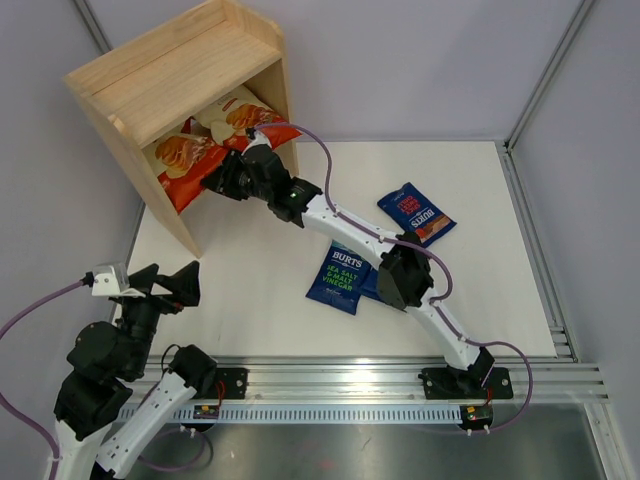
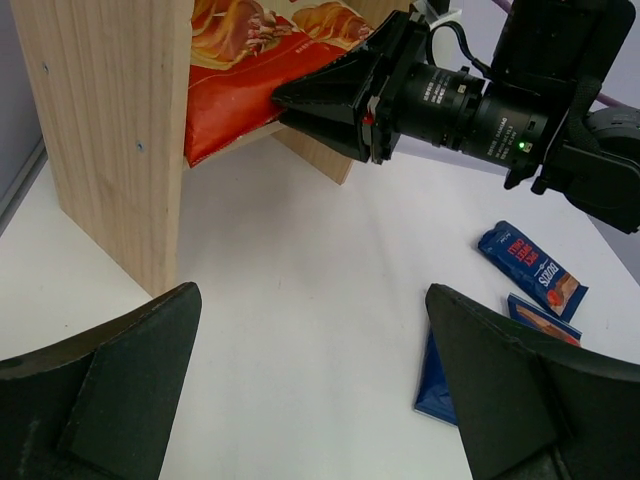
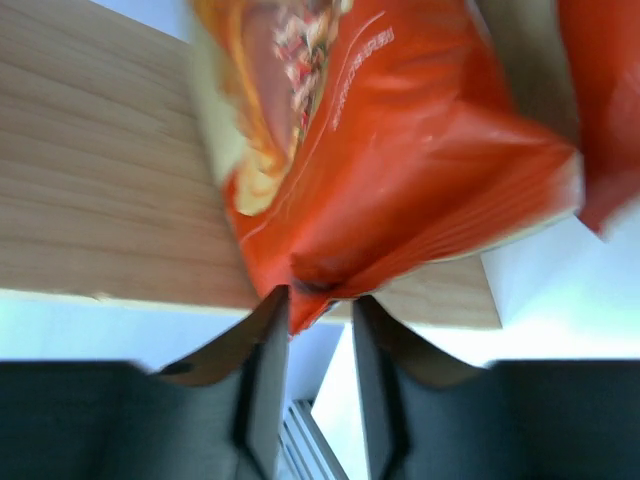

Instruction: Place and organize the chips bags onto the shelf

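The wooden shelf [image 1: 170, 70] stands at the far left. Two cream-and-red Cassava chips bags lie on its lower board, one on the left [image 1: 180, 160] and one on the right [image 1: 245, 118]. My right gripper [image 1: 215, 182] reaches to the shelf's front edge. In the right wrist view it [image 3: 320, 300] is opening at the red bottom corner of the left bag [image 3: 400, 170]. Three dark blue Burts bags lie on the table: a green-lettered one [image 1: 340, 278], a red-accented one [image 1: 417, 214], and a third [image 1: 372, 288] mostly hidden under the right arm. My left gripper [image 2: 310, 390] hangs open and empty near the table's front left.
The shelf's side panel [image 2: 110, 130] stands close ahead and left of the left gripper. The right arm [image 1: 400, 270] stretches diagonally over the table's middle, above the Burts bags. An aluminium rail [image 1: 400, 380] runs along the near edge, and frame posts stand at the far corners.
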`<action>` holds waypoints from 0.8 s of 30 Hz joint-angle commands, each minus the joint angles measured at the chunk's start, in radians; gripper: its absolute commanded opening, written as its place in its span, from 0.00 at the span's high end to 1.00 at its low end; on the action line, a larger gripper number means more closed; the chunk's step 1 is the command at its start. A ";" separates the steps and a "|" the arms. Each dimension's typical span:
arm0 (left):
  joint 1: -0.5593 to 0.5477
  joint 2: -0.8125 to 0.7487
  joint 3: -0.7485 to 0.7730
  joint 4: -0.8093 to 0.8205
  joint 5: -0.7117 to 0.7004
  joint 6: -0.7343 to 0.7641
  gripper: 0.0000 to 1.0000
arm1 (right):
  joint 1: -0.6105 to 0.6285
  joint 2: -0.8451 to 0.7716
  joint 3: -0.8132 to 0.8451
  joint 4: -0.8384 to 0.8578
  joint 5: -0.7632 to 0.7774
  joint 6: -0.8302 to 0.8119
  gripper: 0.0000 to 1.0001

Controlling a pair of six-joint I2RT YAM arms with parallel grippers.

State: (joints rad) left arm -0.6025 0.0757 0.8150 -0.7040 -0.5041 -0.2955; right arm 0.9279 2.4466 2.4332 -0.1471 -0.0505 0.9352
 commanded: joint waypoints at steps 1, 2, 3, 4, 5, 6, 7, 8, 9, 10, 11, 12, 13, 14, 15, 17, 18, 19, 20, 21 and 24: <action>0.004 0.024 0.009 0.020 -0.027 0.001 0.01 | -0.003 -0.142 -0.106 0.057 -0.017 -0.039 0.57; 0.004 0.027 0.010 0.021 -0.030 0.001 0.01 | -0.003 -0.197 -0.137 0.058 -0.018 -0.067 0.50; 0.004 0.033 0.012 0.020 -0.033 -0.007 0.01 | -0.003 -0.228 -0.167 0.070 -0.017 -0.081 0.47; 0.004 0.050 0.019 0.018 -0.040 -0.011 0.01 | -0.004 -0.291 -0.234 0.078 -0.018 -0.107 0.45; 0.004 0.059 0.022 0.018 -0.040 -0.016 0.01 | -0.003 -0.320 -0.264 0.081 -0.020 -0.124 0.43; 0.004 0.070 0.026 0.020 -0.042 -0.021 0.01 | -0.004 -0.349 -0.290 0.083 -0.014 -0.136 0.40; 0.004 0.093 0.036 0.020 -0.048 -0.024 0.01 | -0.008 -0.377 -0.345 0.087 -0.012 -0.148 0.38; 0.004 0.108 0.042 0.018 -0.048 -0.025 0.01 | -0.009 -0.433 -0.371 0.087 -0.012 -0.170 0.37; 0.006 0.117 0.052 0.018 -0.047 -0.033 0.01 | -0.012 -0.460 -0.428 0.089 -0.011 -0.179 0.36; 0.006 0.143 0.065 0.015 -0.028 -0.037 0.01 | -0.018 -0.521 -0.460 0.092 -0.009 -0.203 0.35; 0.004 0.154 0.075 0.014 -0.015 -0.043 0.01 | -0.021 -0.553 -0.494 0.093 -0.008 -0.222 0.33; 0.004 0.168 0.081 0.011 0.005 -0.062 0.01 | -0.024 -0.587 -0.569 0.092 0.000 -0.237 0.31; 0.004 0.185 0.087 0.009 0.050 -0.076 0.01 | -0.026 -0.663 -0.615 0.095 0.004 -0.278 0.19; 0.004 0.217 0.088 0.017 0.082 -0.085 0.01 | -0.032 -0.705 -0.660 0.095 0.017 -0.303 0.10; 0.004 0.239 0.085 0.021 0.114 -0.102 0.01 | -0.034 -0.748 -0.748 0.075 0.044 -0.329 0.01; 0.004 0.309 0.064 0.053 0.208 -0.123 0.01 | -0.034 -0.874 -0.836 0.048 0.180 -0.386 0.01; 0.004 0.332 0.053 0.081 0.264 -0.128 0.01 | -0.035 -0.950 -0.914 0.011 0.213 -0.419 0.01; 0.004 0.357 0.043 0.099 0.291 -0.132 0.01 | -0.037 -0.986 -0.945 -0.009 0.234 -0.443 0.01; 0.004 0.387 0.032 0.119 0.314 -0.139 0.01 | -0.035 -1.021 -0.973 -0.028 0.256 -0.469 0.01; 0.004 0.436 0.007 0.159 0.337 -0.152 0.01 | -0.037 -1.056 -1.031 -0.069 0.312 -0.487 0.01; 0.004 0.557 -0.046 0.269 0.459 -0.174 0.01 | -0.040 -1.211 -1.191 -0.121 0.391 -0.545 0.01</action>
State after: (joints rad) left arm -0.6014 0.5381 0.8165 -0.5823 -0.2241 -0.4286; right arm 0.8940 1.3293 1.3750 -0.1791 0.1871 0.5098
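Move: The right hand is at the lower edge of the left cassava bag on the shelf, whose middle is about 5 cm ahead and 5 cm to its left. The other cassava bag lies some 14 cm ahead and 9 cm right. The sea salt bag lies on the table about 12 cm back, 28 cm right and 27 cm below; the spicy chilli bag is 13 cm right of it. From the left hand the sea salt bag is about 12 cm ahead, 29 cm right and 30 cm down. Rightward and back, away from the shelf and towards the Burts bags, the right hand comes free of the left cassava bag's lower edge: it dips slightly, then climbs roughly 12 cm on a 25 cm sweep right, fingers spreading wide, the wrist swinging clockwise and rolling. The left hand, staying open, starts late rightward, forward and down towards the sea salt bag, tipping down and turning clockwise. ##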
